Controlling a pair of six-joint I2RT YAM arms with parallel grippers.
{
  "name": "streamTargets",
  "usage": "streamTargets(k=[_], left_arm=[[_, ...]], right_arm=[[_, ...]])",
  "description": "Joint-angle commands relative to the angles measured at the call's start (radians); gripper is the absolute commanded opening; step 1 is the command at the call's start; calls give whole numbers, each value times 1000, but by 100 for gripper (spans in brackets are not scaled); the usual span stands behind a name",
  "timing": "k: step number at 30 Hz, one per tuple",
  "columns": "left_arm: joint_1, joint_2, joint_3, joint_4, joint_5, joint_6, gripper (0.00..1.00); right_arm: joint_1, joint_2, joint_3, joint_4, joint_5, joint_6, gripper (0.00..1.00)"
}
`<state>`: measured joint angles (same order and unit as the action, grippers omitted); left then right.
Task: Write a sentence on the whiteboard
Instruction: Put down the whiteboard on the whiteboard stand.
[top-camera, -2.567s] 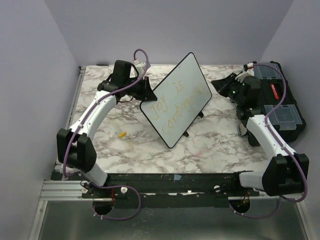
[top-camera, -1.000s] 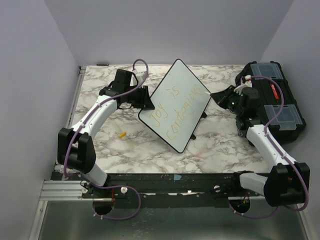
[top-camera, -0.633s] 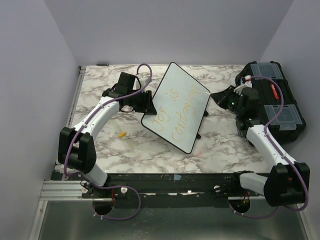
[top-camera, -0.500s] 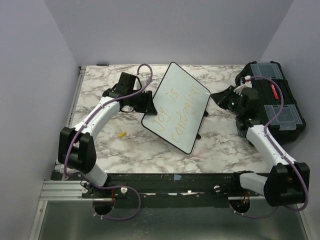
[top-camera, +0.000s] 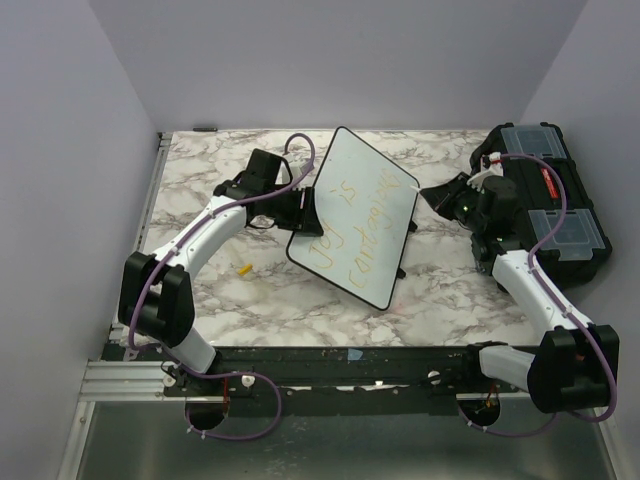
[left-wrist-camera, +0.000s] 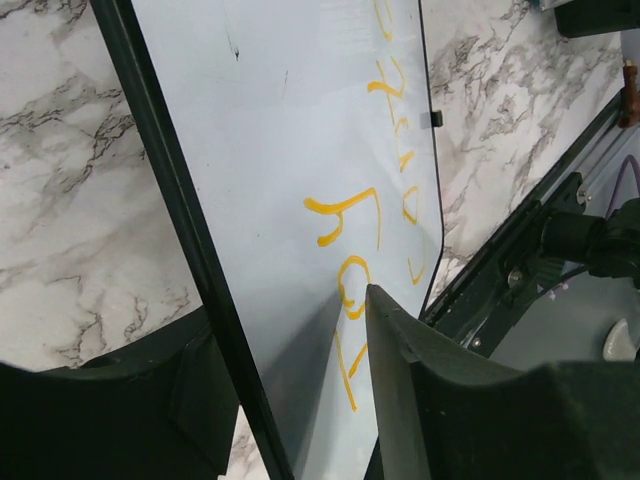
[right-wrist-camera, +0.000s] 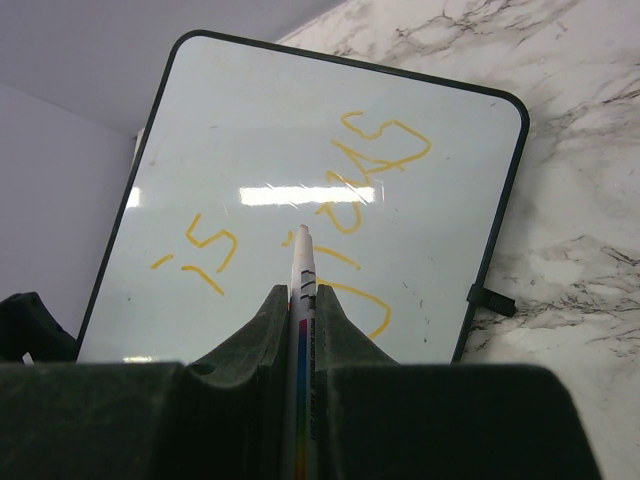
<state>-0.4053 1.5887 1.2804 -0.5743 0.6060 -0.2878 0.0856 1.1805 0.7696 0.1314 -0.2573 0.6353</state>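
The whiteboard is tilted up off the marble table, its black rim at the left edge between the open fingers of my left gripper. The sentence, "Joy is contagious", runs in yellow-orange in two lines across it. In the left wrist view one finger lies on the board's face beside the writing, and the other sits behind the rim. My right gripper is shut on a white marker, its tip just short of the board near the words.
A black toolbox with clear lids stands at the right edge behind my right arm. A small yellow cap lies on the table left of the board. Walls close in on three sides.
My left gripper has carried the whiteboard a little right and toward the near edge, turning it. My right gripper with the marker has barely moved in the last second.
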Motion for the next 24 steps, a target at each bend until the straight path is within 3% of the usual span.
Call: streamTargets(k=[1,10,24], left_arm=[[-9,-20,-4,24,-40,1,54],[-9,-45,-3,26,-87,4,66],[8,-127,24,-15,-228,-4,70]], right_arm=[[3,-18,-7,-6,-8,-17,1],[3,-11,-3,-6,-14,-16,1],[3,-7,6,-13,-22,-26,1]])
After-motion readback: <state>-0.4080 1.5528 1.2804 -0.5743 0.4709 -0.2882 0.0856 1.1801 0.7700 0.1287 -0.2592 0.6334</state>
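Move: The whiteboard's left edge is between the left hand's spread fingers, near the board's near-left corner. Its middle is roughly 10 cm to that hand's right, 3 cm forward and a few centimetres lower. The stand's black feet show about 24 cm right, 5 cm back and 13 cm down; the yellow cap lies some 15 cm left, 10 cm back and 14 cm below. From the right hand, the board's middle lies about 18 cm left, 6 cm back and 9 cm down. Forward and to its left, slowly and by only about 2 cm, the left hand eases away from the middle of the whiteboard while its fingers spread further from roughly half to two-thirds open, still straddling the board's left edge. The fingers swing some 5 to 10 degrees, dipping and turning towards forward. The right hand stays put, keeping its grip on the pen. ##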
